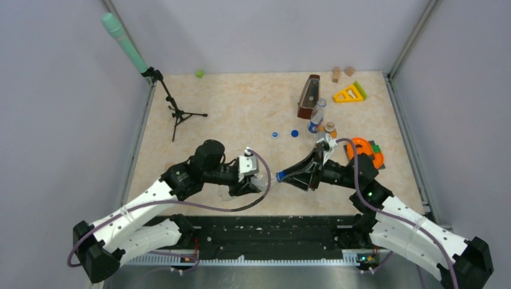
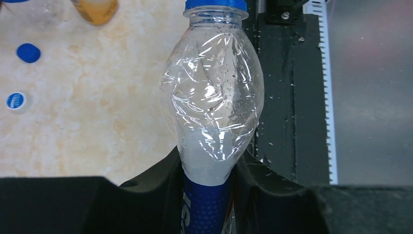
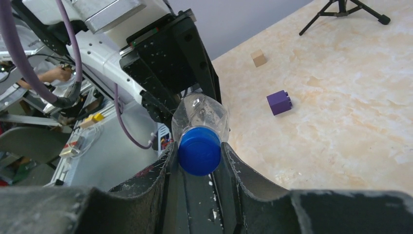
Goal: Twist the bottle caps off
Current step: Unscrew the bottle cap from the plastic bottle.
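My left gripper (image 1: pixel 260 182) is shut on a crumpled clear plastic bottle (image 2: pixel 213 102) with a blue label, held tilted, cap end up, above the table's near edge. The bottle's dark blue cap (image 3: pixel 199 150) sits on its neck, and my right gripper (image 3: pixel 199 155) is shut on that cap; the cap also shows in the top view (image 1: pixel 279 176). Two loose caps lie on the table: a dark blue one (image 1: pixel 294 133) and a paler white-blue one (image 1: pixel 275 135). They also show in the left wrist view, the dark blue cap (image 2: pixel 28 52) and the paler cap (image 2: pixel 16 101).
Another bottle (image 1: pixel 316 116) and a small orange-filled bottle (image 1: pixel 330 129) stand to the right of the loose caps, by a brown box (image 1: pixel 308 96). An orange ring toy (image 1: pixel 363 149) lies at right, a yellow wedge (image 1: pixel 349 93) at back, a tripod (image 1: pixel 175 111) at left. A purple cube (image 3: pixel 279 103) lies on the table.
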You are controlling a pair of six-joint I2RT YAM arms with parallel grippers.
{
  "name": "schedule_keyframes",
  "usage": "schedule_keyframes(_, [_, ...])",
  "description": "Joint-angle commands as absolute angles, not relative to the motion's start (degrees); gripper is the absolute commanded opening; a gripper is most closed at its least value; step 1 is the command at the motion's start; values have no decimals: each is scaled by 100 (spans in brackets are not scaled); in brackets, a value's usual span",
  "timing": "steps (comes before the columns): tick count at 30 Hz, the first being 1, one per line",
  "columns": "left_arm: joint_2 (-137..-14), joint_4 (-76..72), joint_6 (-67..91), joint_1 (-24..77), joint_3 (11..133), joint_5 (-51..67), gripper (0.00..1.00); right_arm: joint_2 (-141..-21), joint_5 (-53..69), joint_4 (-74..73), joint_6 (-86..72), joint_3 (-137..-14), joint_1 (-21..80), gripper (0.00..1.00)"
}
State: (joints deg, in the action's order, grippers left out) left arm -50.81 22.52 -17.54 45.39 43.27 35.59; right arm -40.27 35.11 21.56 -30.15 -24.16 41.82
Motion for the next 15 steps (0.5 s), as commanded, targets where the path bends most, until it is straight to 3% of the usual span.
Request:
schedule_keyframes(1, [-5375, 2529, -1387, 4438, 5071, 4000, 0, -3835, 3861, 1657, -2520, -2452, 4219, 1])
schedule_keyframes(3, [-5474, 2786, -1464, 4438, 5249, 4146, 0, -3748, 3772, 1678, -2493, -2395, 4219, 6])
schedule_keyframes(4, [-5479, 2799, -1461, 4438, 5268, 4126, 0, -3718, 3721, 1719, -2495, -2373, 4219, 16])
schedule_keyframes(6, [-5392, 2655, -1516, 4451, 5146, 3785, 0, -3693, 3533, 1671, -2545, -2412, 4219, 48])
schedule_keyframes(7, [-5278, 2443, -1562, 4481, 4988, 3440, 0, -3692, 3373, 1594, -2592, -2476, 4219, 54])
schedule_keyframes(11, [-4685, 1586, -2082, 4607, 4190, 2504, 0, -3675, 2651, 1609, -3141, -2607, 4219, 68])
schedule_keyframes(15, [-4323, 1311, -2363, 4713, 3948, 2035, 0, -3694, 2693, 2172, -3591, -2532, 4219, 70])
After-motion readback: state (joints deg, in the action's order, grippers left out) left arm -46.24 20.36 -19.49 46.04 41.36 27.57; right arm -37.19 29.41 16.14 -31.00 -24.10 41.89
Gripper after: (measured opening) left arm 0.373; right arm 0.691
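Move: The blue cap of the plastic bottle sits right between the right fingers, already gripped, level with that hand. From the left hand, which holds the bottle by its label, the cap lies about 10 cm to the right, 6 cm higher and some 2 cm forward. On the table, roughly 24 cm below the right hand and 14 cm ahead of it, are a loose blue cap 6 cm to its right and a white-rimmed cap 2 cm to its left. The blue cap is let go: the right fingers spread wide around it, from snug on the cap to about two thirds open, as the right hand eases about 1 cm to its right, ending slightly forward. The left hand keeps its grip on the bottle, backs 1 cm, then swings some 2.5 cm forward and a little left, drawing the neck out of the open fingers. ##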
